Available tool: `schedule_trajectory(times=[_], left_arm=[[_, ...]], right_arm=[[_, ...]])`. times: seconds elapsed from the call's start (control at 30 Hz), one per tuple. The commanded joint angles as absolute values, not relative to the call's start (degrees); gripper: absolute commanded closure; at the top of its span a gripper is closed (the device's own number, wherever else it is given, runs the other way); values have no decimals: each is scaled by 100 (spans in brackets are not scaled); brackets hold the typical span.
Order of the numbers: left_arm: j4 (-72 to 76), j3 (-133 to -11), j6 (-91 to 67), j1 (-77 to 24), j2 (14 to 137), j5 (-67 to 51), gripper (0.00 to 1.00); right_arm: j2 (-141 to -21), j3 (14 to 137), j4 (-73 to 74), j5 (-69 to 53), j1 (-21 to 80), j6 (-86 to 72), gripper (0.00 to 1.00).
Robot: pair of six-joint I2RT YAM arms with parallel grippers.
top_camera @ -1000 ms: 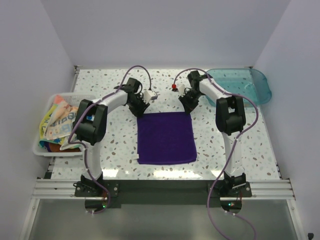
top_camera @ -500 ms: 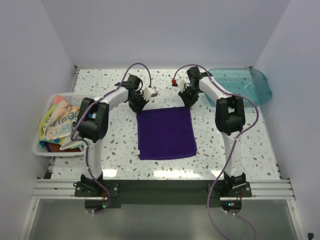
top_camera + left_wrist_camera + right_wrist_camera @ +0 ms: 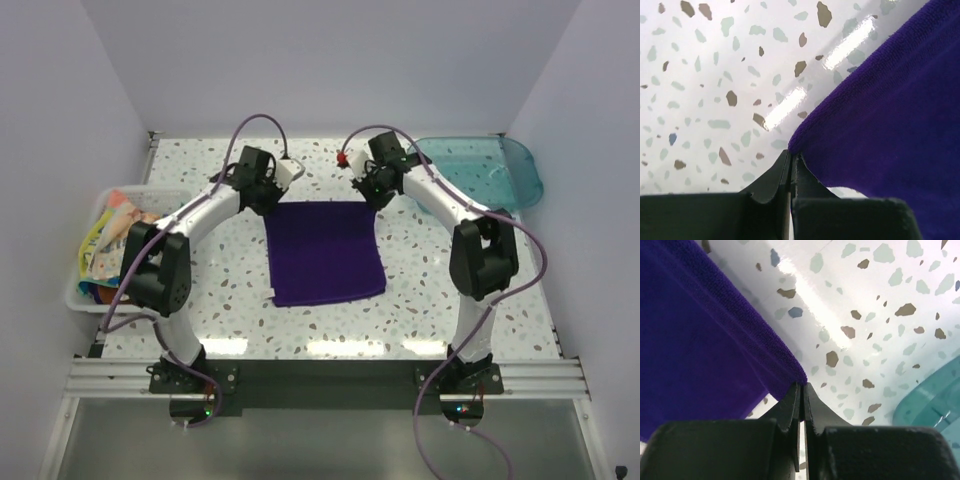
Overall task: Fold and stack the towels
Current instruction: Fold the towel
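Note:
A deep purple towel (image 3: 325,252) is spread on the speckled table, its far edge lifted between both arms. My left gripper (image 3: 268,203) is shut on the towel's far left corner (image 3: 795,146), pinched at the fingertips (image 3: 782,167). On the far right corner (image 3: 797,375) my right gripper (image 3: 374,200) is shut as well, the cloth hanging down to the left of its fingers (image 3: 815,405). More towels, with yellow, pink and printed cloth showing, lie crumpled in a white basket (image 3: 95,215) at the left.
A clear teal tub (image 3: 490,170) stands at the back right corner, close to the right arm's elbow; its rim shows in the right wrist view (image 3: 927,405). The white basket sits at the table's left edge. White walls enclose the table on three sides.
The left gripper has closed on the towel's far left corner. Both grippers moved toward the back of the table, dragging the purple towel away from the near edge.

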State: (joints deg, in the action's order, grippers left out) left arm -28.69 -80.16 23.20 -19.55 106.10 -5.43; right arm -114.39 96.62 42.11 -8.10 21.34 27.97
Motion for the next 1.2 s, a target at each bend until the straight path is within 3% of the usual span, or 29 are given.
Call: schedule_trajectory(times=[0.0,0.2,0.4,0.8,1.17], left_arm=[[-2549,-7403,1706,-2109,9828,394,100],[-2636,-6479,731,-2645,9097,1247,100],[-3041,-5723,-377,-2812,8509,1239,100],[-3050,-4774,-1810,-2848,7664,-183,100],[-3015,-4430,-2347,-2848,7611,-211,100]], right_arm=[[-10776,9159,3920,-62,2302,2453,100],[-10170,8281,3965,588,2426,1497,100],[-9380,7226,3718,554,2426,590,100],[-8482,5801,3358,141,2461,44,100],[-8262,5458,3217,-228,2487,44,100]])
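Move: Some 22 cm back from the left hand and about 1 cm right lies the purple towel's near-left corner, about 7 cm below. From the right hand, the near-right corner is roughly 20 cm back, 2 cm right and 8 cm down. The clothes basket stands about 29 cm left of the left hand and 8 cm back; the teal tray is about 26 cm right of the right hand and 12 cm ahead. Keeping the towel's far corners pinched in shut fingers, both hands sweep together back towards the near edge, the left some 19 cm and the right about 16 cm, rising slightly at first and ending about 3 cm lower. The left wrist swings counter-clockwise and tips, the right turns some 20 degrees clockwise, and both ease off at the end. ##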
